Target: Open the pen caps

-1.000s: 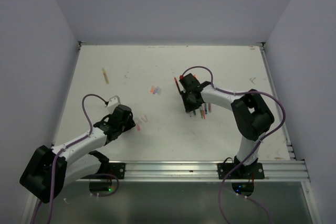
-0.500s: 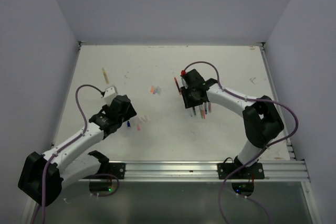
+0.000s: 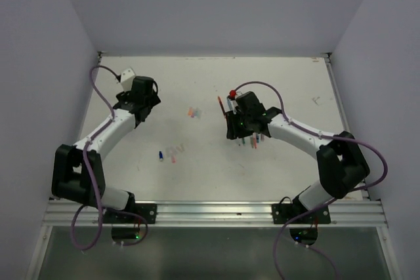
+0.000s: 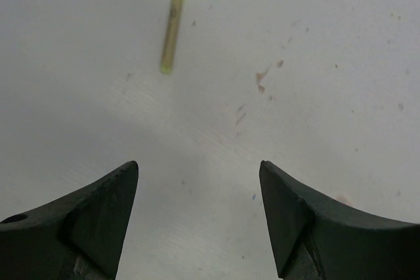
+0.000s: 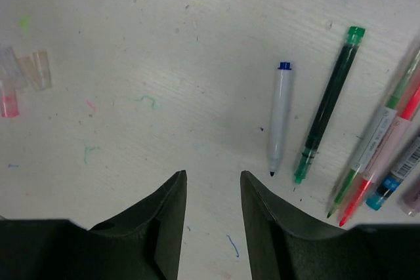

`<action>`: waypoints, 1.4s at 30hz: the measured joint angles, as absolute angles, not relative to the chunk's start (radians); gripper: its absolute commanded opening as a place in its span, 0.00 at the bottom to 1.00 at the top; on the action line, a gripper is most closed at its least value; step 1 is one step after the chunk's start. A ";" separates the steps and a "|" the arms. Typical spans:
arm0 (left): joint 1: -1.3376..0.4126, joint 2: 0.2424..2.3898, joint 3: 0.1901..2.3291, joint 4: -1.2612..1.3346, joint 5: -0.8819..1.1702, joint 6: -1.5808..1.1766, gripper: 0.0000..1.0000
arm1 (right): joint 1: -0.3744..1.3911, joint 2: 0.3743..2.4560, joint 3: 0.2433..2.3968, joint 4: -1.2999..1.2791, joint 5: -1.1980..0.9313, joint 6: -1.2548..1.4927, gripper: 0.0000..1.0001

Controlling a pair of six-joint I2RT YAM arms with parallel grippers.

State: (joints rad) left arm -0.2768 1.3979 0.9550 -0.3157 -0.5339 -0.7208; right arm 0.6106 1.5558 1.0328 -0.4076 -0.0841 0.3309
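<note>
My left gripper point(image 3: 139, 101) is at the back left of the table, open and empty point(image 4: 197, 175). In its wrist view a yellow pen point(image 4: 171, 27) lies ahead on the table; it is hidden in the top view. A blue pen cap point(image 3: 160, 155) and a pink cap point(image 3: 173, 158) lie loose at the front centre. My right gripper point(image 3: 233, 129) hovers open and empty point(image 5: 213, 181) beside a row of pens point(image 3: 253, 140). Closest to it are a white pen point(image 5: 280, 116) with its tip bare and a green pen point(image 5: 328, 113).
More coloured pens point(image 5: 384, 155) lie to the right of the green one. Clear and pink loose caps point(image 5: 26, 77) lie to the left, and small pink-orange caps point(image 3: 192, 112) at mid-table. A red pen point(image 3: 220, 103) lies behind the right gripper. Walls close in the left, back and right sides.
The left arm swung from the front centre to the back left, leaving the blue cap on the table, and its jaws spread wider. The right gripper's jaws opened above the pens.
</note>
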 measured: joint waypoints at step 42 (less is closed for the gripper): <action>-0.009 2.067 1.365 -0.212 -0.488 -0.583 0.38 | 0.611 1.449 0.927 -0.321 -0.126 0.347 0.43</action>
State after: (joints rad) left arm -0.0086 2.0666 1.3647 -0.2123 -0.4877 -0.5831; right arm 0.6106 1.4490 0.9272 -0.3214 -0.1265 0.3466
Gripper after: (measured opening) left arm 0.429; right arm 0.430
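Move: The yellow pen lies out on the open table about 15 cm ahead of the left gripper, 10 cm to its left and 13 cm below. On that same level, a small orange and grey group of caps sits some 6 cm ahead and 19 cm right of the left gripper, and the dark blue cap about 15 cm back and 6 cm right. From the right gripper the yellow pen is roughly 24 cm ahead, 50 cm left and 8 cm below. Swing the left gripper forward and left, about 10 cm each way and nearly level, towards the near end of the yellow pen, then sink about 10 cm almost straight down over it and creep a little farther forward at the bottom. Tip the fingers down some 10 degrees on the way, and narrow them from wide to about half open, one to each side of the barrel, without gripping yet. ##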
